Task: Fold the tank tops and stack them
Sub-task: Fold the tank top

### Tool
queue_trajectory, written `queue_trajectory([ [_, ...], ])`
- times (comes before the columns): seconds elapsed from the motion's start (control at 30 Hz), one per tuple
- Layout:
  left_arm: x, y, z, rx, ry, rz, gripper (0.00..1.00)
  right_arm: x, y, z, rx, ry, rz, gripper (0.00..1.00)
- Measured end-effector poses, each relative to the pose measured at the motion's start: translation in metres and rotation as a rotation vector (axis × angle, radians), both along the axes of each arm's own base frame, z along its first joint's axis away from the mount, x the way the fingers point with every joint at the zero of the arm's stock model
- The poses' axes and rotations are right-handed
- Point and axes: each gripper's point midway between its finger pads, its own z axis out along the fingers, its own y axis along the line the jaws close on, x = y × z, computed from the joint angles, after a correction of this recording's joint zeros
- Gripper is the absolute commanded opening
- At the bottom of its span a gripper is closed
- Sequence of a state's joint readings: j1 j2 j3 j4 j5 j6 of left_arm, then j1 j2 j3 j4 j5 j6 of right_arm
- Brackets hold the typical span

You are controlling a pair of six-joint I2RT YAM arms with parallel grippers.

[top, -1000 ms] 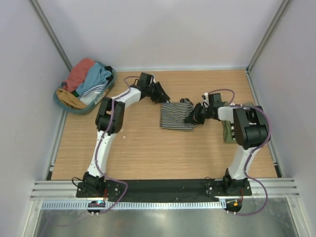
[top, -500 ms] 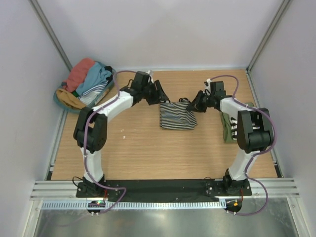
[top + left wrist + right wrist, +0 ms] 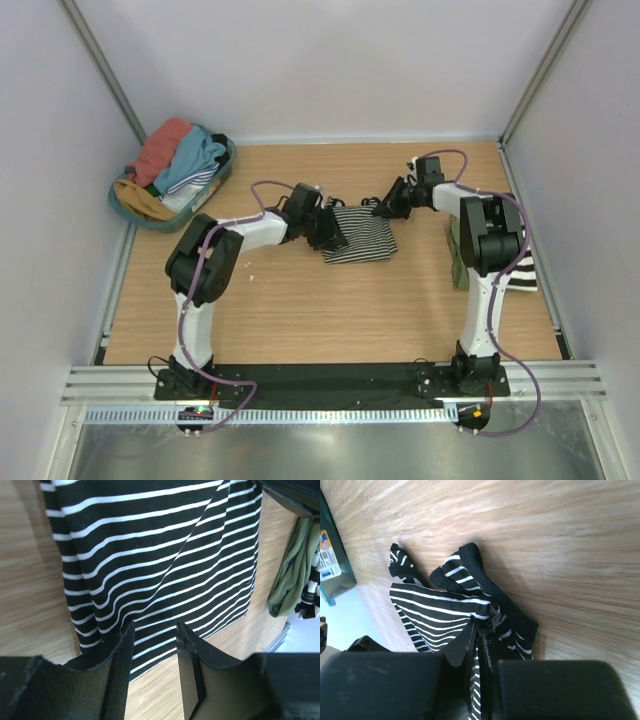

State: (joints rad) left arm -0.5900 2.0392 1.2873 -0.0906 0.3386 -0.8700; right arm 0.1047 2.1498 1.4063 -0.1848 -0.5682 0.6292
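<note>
A black-and-white striped tank top point(image 3: 362, 236) lies folded on the wooden table, mid-back. My left gripper point(image 3: 328, 232) is at its left edge. In the left wrist view the striped tank top point(image 3: 165, 555) fills the upper frame. There the left gripper point(image 3: 154, 630) stands open over the cloth's near hem, nothing pinched between its fingers. My right gripper point(image 3: 386, 207) is at the top's back right corner. In the right wrist view the right gripper point(image 3: 481, 630) is shut on a bunched strap of the striped tank top point(image 3: 435, 605).
A round teal basket point(image 3: 231, 157) at the back left holds coral, blue and mustard tops. Against the right wall, partly behind the right arm, lie an olive green top point(image 3: 458, 262) and a striped one point(image 3: 522, 275). The olive cloth point(image 3: 292, 575) also shows in the left wrist view.
My left gripper has come from behind the striped top down to its left edge, jaws apart. The right gripper moved back along the top's right side to its back right corner and then shut on the strap, and the top shifted slightly.
</note>
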Motion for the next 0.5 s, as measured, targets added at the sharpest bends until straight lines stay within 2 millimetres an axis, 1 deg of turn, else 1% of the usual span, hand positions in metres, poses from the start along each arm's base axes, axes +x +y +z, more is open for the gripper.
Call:
queue_trajectory([
  [0.03, 0.002, 0.001, 0.0, 0.002, -0.008, 0.005, 0.41, 0.001, -0.001, 0.0, 0.001, 0.003, -0.004, 0.22],
  [0.07, 0.004, 0.002, 0.0, 0.004, -0.013, 0.01, 0.42, 0.003, -0.002, 0.001, -0.004, 0.002, -0.008, 0.27],
  [0.1, 0.004, 0.003, 0.0, 0.003, -0.016, 0.013, 0.47, 0.005, -0.004, 0.003, -0.009, -0.004, -0.014, 0.32],
  [0.13, 0.004, 0.004, 0.001, 0.004, -0.026, 0.014, 0.51, 0.006, -0.005, 0.005, -0.013, -0.01, -0.018, 0.41],
  [0.17, 0.005, 0.006, 0.002, 0.007, -0.04, 0.017, 0.56, 0.006, -0.007, 0.006, -0.023, -0.015, -0.024, 0.45],
  [0.2, 0.004, 0.008, 0.005, 0.013, -0.052, 0.02, 0.65, 0.006, -0.01, 0.009, -0.036, -0.025, -0.031, 0.48],
  [0.23, 0.003, 0.011, 0.007, 0.021, -0.061, 0.024, 0.68, 0.004, -0.013, 0.011, -0.052, -0.033, -0.037, 0.5],
  [0.27, 0.002, 0.013, 0.01, 0.027, -0.069, 0.029, 0.71, 0.001, -0.016, 0.014, -0.069, -0.043, -0.044, 0.51],
  [0.4, -0.001, 0.027, 0.015, 0.075, -0.088, 0.05, 0.73, -0.017, -0.03, 0.029, -0.137, -0.072, -0.062, 0.54],
  [0.5, 0.0, 0.033, 0.016, 0.1, -0.091, 0.062, 0.72, -0.029, -0.048, 0.045, -0.26, -0.097, -0.085, 0.54],
])
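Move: The left hand's slightly open fingers are at the tank top's near-left part, its middle roughly 5 cm to the right, 3 cm ahead and barely lower. From the right hand, shut at the far right corner, that middle is some 5 cm left and 6 cm back. The left strap end pokes out about 11 cm ahead of the left hand; the green stack's middle is roughly 25 cm right and 10 cm back of the right hand. The right fingertips come off the tank top's far right corner, spreading about half open as the hand, after a tiny creep forward, swings right, up and back, some 5 cm to the right and nearly as much up, tilting about 15 degrees. The left fingers, on the cloth, spread wider while that hand eases about 3 cm left and a little up. ##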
